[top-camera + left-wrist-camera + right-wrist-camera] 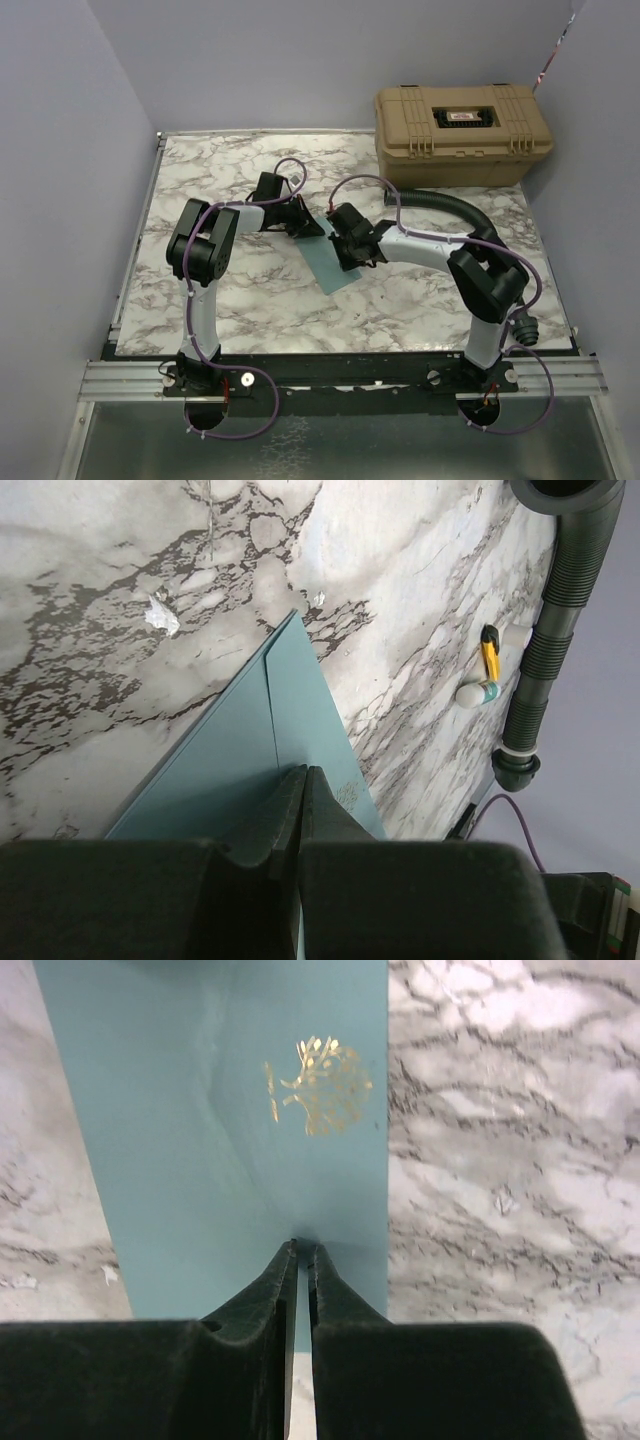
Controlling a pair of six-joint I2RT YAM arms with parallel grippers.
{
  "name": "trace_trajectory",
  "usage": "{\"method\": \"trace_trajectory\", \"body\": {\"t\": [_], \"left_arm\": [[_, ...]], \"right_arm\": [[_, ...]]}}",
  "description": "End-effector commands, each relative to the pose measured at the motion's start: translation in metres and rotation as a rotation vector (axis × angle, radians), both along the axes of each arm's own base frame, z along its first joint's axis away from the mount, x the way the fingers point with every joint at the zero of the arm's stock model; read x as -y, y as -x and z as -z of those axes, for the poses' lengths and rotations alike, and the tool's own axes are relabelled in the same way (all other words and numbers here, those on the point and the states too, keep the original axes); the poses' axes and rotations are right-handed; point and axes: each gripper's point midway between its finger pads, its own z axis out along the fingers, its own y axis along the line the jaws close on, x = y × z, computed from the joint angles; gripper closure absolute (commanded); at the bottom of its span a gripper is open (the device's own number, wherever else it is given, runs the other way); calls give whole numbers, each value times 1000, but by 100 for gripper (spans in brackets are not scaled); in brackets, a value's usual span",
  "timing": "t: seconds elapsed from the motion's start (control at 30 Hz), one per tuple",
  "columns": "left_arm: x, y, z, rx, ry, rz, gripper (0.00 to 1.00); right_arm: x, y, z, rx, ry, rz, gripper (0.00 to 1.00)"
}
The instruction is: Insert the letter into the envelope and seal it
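Observation:
The teal envelope (328,264) lies flat on the marble table (250,290) between the two arms. A gold emblem (318,1085) marks its face. My left gripper (305,226) is shut, and its tips (305,770) press down on the envelope (250,740) by the flap seam. My right gripper (347,248) comes in from the other side. Its jaws (303,1244) stand closed to a thin slit and slide along the flat face of the envelope (200,1110) near its edge. The letter is out of view.
A tan hard case (462,120) stands at the back right. A black corrugated hose (450,205) curves across the table behind the right arm. A small yellow-and-white object (489,665) lies next to the hose (550,630). A white paper scrap (160,615) sits on the marble.

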Motion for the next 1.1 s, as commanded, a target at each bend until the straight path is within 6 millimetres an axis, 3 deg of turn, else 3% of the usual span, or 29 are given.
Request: {"method": "trace_trajectory", "body": {"t": [0.0,0.13,0.2,0.3,0.37,0.47,0.57,0.67,0.93,1.07], "left_arm": [[-30,17,68,-108,-203,-47,100],[-26,12,53,-71,-179,-25,100],[-20,9,38,-39,-147,0,100],[-11,-1,6,25,-98,25,94],[-10,-6,-15,50,-89,23,81],[-11,-9,-44,102,-84,8,56],[-17,-7,-68,161,-102,-18,37],[-28,-4,-86,217,-142,-65,24],[-81,1,-113,351,-353,-256,5],[-94,-2,-126,401,-400,-299,1]], "right_arm": [[90,88,46,-312,338,26,91],[73,75,16,-258,198,94,92],[62,58,-10,-197,83,144,92],[65,27,-49,-86,-55,254,89],[80,8,-66,-33,-113,327,85],[111,-14,-79,22,-115,406,68],[132,-24,-81,49,-40,357,52],[148,-28,-75,22,54,290,49],[176,-37,-46,-48,225,170,48],[179,-39,-28,-89,260,131,49]]}}
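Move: The glue stick lies about 17 cm right and 5 cm ahead of the right hand, level with it; the yellow knife some 20 cm right and 8 ahead, the small white cap 26 right and 9 ahead. The envelope's middle is 6 cm left and 5 ahead. From the left hand, the glue stick is about 24 cm right and 4 back, the envelope's middle 5 cm straight back. Right hand slides off the envelope and arcs 17 cm right over the glue stick, half-opening; left lifts, opening. ##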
